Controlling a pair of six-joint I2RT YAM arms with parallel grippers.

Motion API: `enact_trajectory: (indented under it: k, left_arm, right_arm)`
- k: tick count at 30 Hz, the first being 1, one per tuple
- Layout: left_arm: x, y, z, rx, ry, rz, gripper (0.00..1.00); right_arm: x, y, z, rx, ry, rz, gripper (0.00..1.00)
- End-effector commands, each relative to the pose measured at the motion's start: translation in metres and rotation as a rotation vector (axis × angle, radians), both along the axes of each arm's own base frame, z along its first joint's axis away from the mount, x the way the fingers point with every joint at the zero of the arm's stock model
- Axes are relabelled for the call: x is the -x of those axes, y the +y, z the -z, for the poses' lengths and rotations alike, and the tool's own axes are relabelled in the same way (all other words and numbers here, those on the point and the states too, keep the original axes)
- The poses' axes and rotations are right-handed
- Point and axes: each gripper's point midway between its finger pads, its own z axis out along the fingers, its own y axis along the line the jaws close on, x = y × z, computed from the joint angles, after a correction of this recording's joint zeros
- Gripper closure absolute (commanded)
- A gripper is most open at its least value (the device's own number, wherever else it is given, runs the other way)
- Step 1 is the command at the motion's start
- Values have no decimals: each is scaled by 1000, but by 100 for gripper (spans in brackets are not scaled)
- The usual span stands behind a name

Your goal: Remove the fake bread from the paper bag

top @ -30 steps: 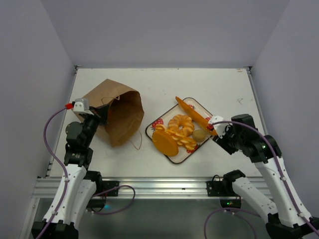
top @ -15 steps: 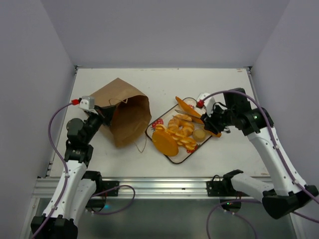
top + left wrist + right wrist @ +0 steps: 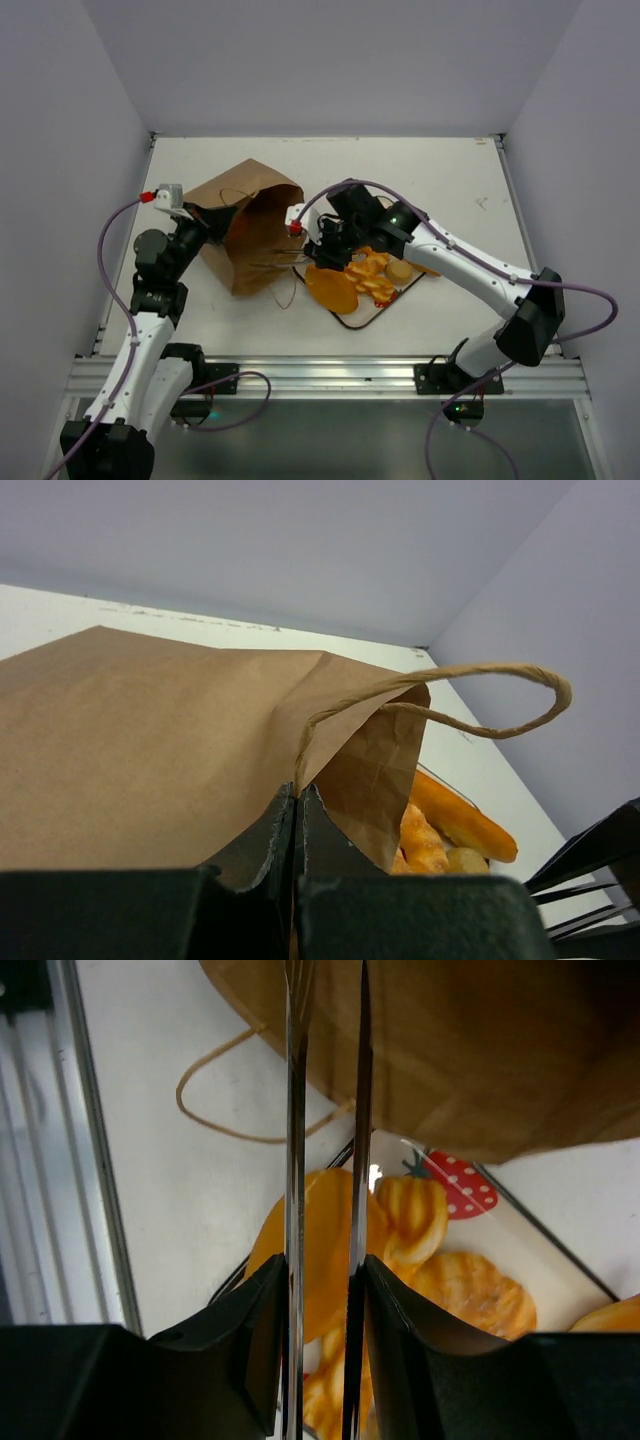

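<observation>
The brown paper bag [image 3: 245,225] lies on its side with its mouth toward the tray. My left gripper [image 3: 215,222] is shut on its rim [image 3: 297,780]. Several pieces of fake bread lie on the white tray [image 3: 340,315]: a flat disc [image 3: 330,288], a braided loaf [image 3: 372,275] and a small bun [image 3: 400,270]. My right gripper [image 3: 312,256] hangs over the tray's left end, shut on thin metal tongs [image 3: 295,1110]. The tongs' blades reach toward the bag's mouth [image 3: 480,1050], above the disc [image 3: 325,1230]. I can see the bag's inside.
A loose paper handle loop [image 3: 215,1100] lies on the table between the bag and the tray. The other handle [image 3: 480,680] arches up off the bag's rim. The right arm [image 3: 460,260] stretches across the tray. Walls close in the table on three sides.
The right arm has swung left from the tray's right side to its left end, bringing the tongs to the bag's mouth. The left gripper has tilted the bag slightly.
</observation>
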Motion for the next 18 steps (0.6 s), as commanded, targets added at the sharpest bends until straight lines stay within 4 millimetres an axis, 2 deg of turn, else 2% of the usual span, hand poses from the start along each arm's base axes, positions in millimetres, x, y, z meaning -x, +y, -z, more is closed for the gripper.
enact_trajectory:
  k: [1,6,9,12,13,16,18]
  left_arm:
    - [-5,-6,-34,91,-58,26,100]
    - [-8,-8,-34,89,-51,38,100]
    - [-6,-9,-38,103,-58,38,100]
    - [-4,-9,-42,107,-64,42,100]
    - [-3,-8,-44,106,-70,36,100]
    - [-3,-6,-44,99,-67,24,100]
    - [-3,-6,-43,96,-65,25,100]
  right_arm:
    - [-33,42,-46,-136,-226,23,62]
    - [-42,68,-24,1,-436,-47,62]
    - [-46,85,-20,51,-571,-66,61]
    - [-54,98,-28,54,-687,-44,60]
    - [-63,99,-32,63,-739,-6,59]
    - [-72,104,-37,69,-791,24,59]
    - [-78,105,-33,97,-809,40,59]
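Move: The bread still in the paper bag lies about 20 cm left of the right hand, some 12 cm farther ahead and 10 cm below. The bag's mouth opens nearer, roughly 12 cm left and 5 cm ahead; the flat orange bread on the tray sits about 5 cm right, 5 cm back and 13 cm down. The same bagged bread is some 12 cm under the left hand, 2 cm to its right and level with it fore and aft. Holding the metal tongs slightly parted, the right hand sends their tips deeper through the bag's mouth towards the bread inside, travelling about 10 cm left and some 4 cm forward. The wrist swings the tongs about 35 degrees, from pointing down and left to reaching forward as well. The left hand keeps its pinch on the bag's handle. ##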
